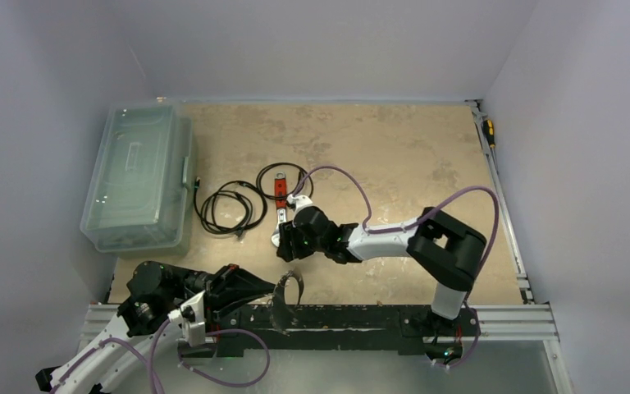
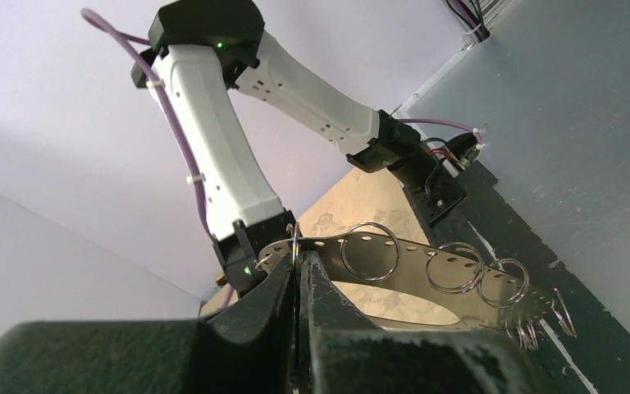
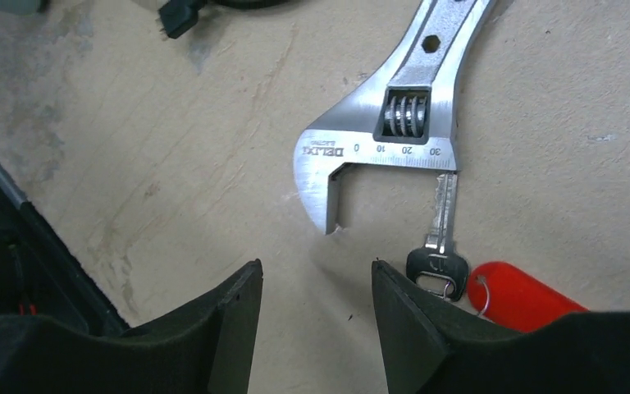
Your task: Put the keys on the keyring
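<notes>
My left gripper [image 2: 297, 258] is shut on the keyring [image 2: 426, 254], a silvery oval band with holes that carries several small split rings. It holds the keyring above the table's near edge [image 1: 289, 289]. On the table, my right gripper [image 3: 314, 267] hangs open and empty, just short of the jaw of a steel wrench [image 3: 381, 139]. One key [image 3: 439, 261], with a black head and a silvery blade, lies just right of the right finger. Its tip is against the wrench head, and a thin wire ties it to a red tag [image 3: 521, 297]. From above, my right gripper [image 1: 285, 243] hides the key.
Black coiled cables [image 1: 231, 209] lie behind the wrench [image 1: 281, 218]. A clear plastic box [image 1: 139, 176] stands at the far left. A yellow-handled screwdriver [image 1: 488, 131] rests along the right rail. A black rail [image 1: 361, 316] runs along the near edge.
</notes>
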Tool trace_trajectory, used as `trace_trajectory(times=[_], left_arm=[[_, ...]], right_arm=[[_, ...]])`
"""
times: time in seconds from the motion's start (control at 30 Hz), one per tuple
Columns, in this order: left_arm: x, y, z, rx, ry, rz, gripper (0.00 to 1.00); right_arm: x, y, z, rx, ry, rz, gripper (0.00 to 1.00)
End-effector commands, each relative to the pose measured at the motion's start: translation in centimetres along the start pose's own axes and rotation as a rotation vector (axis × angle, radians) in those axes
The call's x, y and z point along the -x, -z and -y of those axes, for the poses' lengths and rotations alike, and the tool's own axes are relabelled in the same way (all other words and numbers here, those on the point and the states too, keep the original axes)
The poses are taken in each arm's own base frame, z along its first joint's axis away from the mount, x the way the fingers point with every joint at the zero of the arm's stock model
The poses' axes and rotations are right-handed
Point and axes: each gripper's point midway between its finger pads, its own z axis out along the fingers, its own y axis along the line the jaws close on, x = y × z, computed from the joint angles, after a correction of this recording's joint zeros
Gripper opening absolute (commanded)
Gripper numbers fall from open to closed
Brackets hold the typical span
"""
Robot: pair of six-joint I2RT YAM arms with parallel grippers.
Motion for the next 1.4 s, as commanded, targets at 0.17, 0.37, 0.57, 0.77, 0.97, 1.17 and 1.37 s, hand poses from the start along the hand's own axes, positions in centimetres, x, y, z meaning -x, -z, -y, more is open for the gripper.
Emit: trace_trajectory(times=[0.17, 0.37, 0.57, 0.77, 0.97, 1.17, 1.37], left_arm=[[0.8, -0.2, -0.5, 0.01, -0.021, 0.027, 0.0], [0.8, -0.2, -0.5, 0.006, -0.018, 0.03, 0.0], [0.7, -0.3, -0.4, 0.004, -0.017, 0.032, 0.0], [0.5, -0.4, -0.4, -0.002, -0.008, 0.026, 0.0], [0.5, -0.3, -0.4, 0.003, -0.011, 0.024, 0.0], [0.5, -0.4, -0.3, -0.004, -0.006, 0.028, 0.0], [0.5, -0.4, -0.3, -0.004, -0.005, 0.027, 0.0]], right_arm=[[-1.5, -2.5, 4.0, -0.137, -0.053, 0.038, 0.55], [-3.0, 1.5, 8.2, -0.307, -0.078, 0.045, 0.57], [-2.5, 5.3, 11.5, -0.495, -0.087, 0.095, 0.59], [-0.1, 6.0, 8.9, -0.406, -0.078, 0.131, 0.56], [1.2, 4.0, 4.5, -0.215, -0.151, 0.136, 0.52], [1.5, 2.3, 4.4, -0.23, -0.206, 0.137, 0.53], [1.5, 1.2, 5.9, -0.323, -0.213, 0.14, 0.53]])
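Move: From the right hand the key lies about 3 cm ahead, 3 cm to the right and 3 cm below, its tip against the wrench jaw. The wrench head is roughly 5 cm ahead and 1 cm left; the red tag, joined to the key's bow, is some 2 cm ahead and 6 cm right. From the left hand, which holds the ringed metal plate, the key lies about 18 cm ahead, 2 cm right and 27 cm down. Keep the right fingers half open and dip about 1 cm, easing forward and slightly left beside the key. Stay low and sweep some 12 cm right, past the key and away from the wrench, turning the hand about 20 degrees clockwise, then come back left about 5 cm so the fingertips stop just short of the key's bow. ##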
